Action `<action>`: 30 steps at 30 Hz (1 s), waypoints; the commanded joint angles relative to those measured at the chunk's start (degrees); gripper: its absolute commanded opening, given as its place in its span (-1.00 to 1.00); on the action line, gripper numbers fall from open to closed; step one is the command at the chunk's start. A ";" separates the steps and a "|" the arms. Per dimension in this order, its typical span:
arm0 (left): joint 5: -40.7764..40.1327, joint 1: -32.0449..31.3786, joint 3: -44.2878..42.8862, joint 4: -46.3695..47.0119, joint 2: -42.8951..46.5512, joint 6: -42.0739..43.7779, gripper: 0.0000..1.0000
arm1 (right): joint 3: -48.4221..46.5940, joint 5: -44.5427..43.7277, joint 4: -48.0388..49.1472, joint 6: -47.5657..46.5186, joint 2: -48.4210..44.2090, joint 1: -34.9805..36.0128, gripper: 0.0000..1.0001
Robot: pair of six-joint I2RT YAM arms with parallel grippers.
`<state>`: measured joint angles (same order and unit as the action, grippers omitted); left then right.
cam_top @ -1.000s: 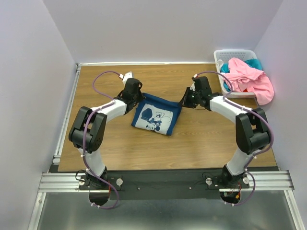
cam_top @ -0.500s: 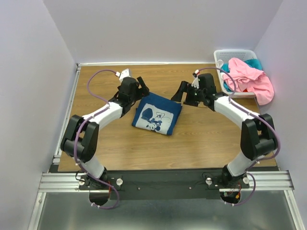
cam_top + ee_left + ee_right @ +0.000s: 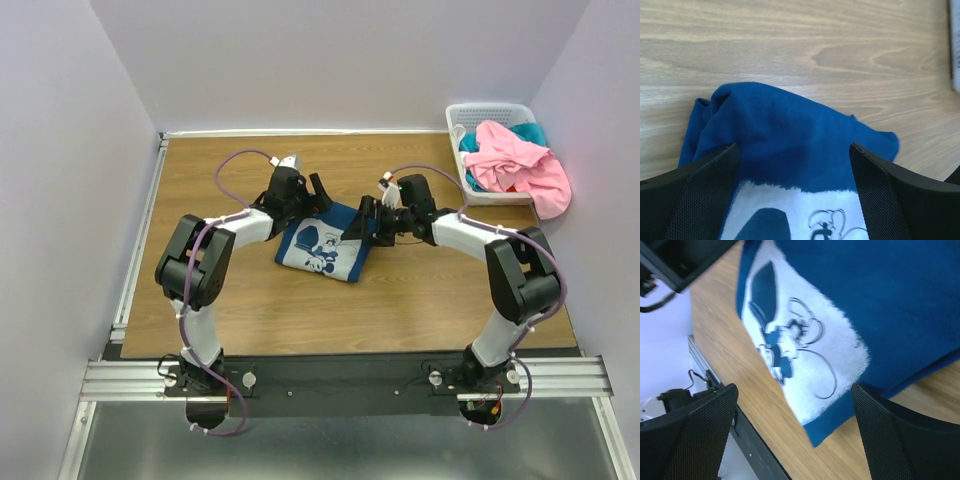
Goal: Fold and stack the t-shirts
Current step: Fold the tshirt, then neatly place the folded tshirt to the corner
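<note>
A dark navy t-shirt (image 3: 325,248) with a white cartoon print lies folded into a small rectangle at the middle of the table. My left gripper (image 3: 318,192) hangs open just over its far left corner. In the left wrist view the navy t-shirt (image 3: 790,130) fills the space under the open left gripper (image 3: 795,192). My right gripper (image 3: 362,220) is open over the cloth's right edge. The right wrist view shows the navy t-shirt (image 3: 880,305) and its near corner beneath the open right gripper (image 3: 795,437). A pink t-shirt (image 3: 515,160) and a teal t-shirt (image 3: 532,132) lie in the basket.
The white slatted basket (image 3: 490,106) stands at the table's far right corner, with the pink cloth hanging over its near rim. Light walls close in the table on three sides. A metal rail (image 3: 135,240) runs along the left edge.
Both grippers were shut at the navy shirt's far corners; they have opened and let go. Both have since moved inward over the folded shirt.
</note>
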<state>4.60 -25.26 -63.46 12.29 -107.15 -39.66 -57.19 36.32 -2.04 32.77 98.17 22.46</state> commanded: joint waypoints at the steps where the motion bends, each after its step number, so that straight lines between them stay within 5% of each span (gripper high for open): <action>1: 0.77 0.21 -3.51 -0.69 -2.79 1.51 0.96 | -1.61 1.83 1.52 -1.05 4.39 0.22 1.00; 15: -6.25 1.96 2.19 -3.86 -1.14 0.81 0.97 | -4.77 -4.33 0.02 -3.68 10.03 -0.40 1.00; 23: -9.78 1.88 3.51 -8.42 15.64 2.22 0.97 | -4.17 -12.48 -4.28 -5.09 -6.04 -0.31 1.00; 30: -14.09 1.79 16.42 -12.21 30.50 0.55 0.97 | 10.68 -30.67 -4.99 2.37 -25.64 -0.40 1.00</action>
<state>-5.58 -23.59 -52.49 4.36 -78.94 -38.65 -52.53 17.96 -4.51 30.65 76.75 22.39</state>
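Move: The folded blue T-shirt's middle lies about 9 cm back and 2 cm to the right of the left hand, some 4 cm below it; the left hand is over the shirt's far blue strip. From the right hand the middle is level and about 8 cm to the left, roughly 5 cm below, with the shirt's near right corner 10 cm back and 1 cm left. The laundry basket stands some 22 cm ahead and 33 cm right of the right hand. Down first, then up and apart, with both grippers wide open throughout: the right hand sinks about 4 cm to the shirt's right side and eases 2 cm forward low down, while the left dips 2 cm at the far edge and drifts left. Both then rise some 13 cm, tipping up and parting clear of the shirt, the left also drawing back. ##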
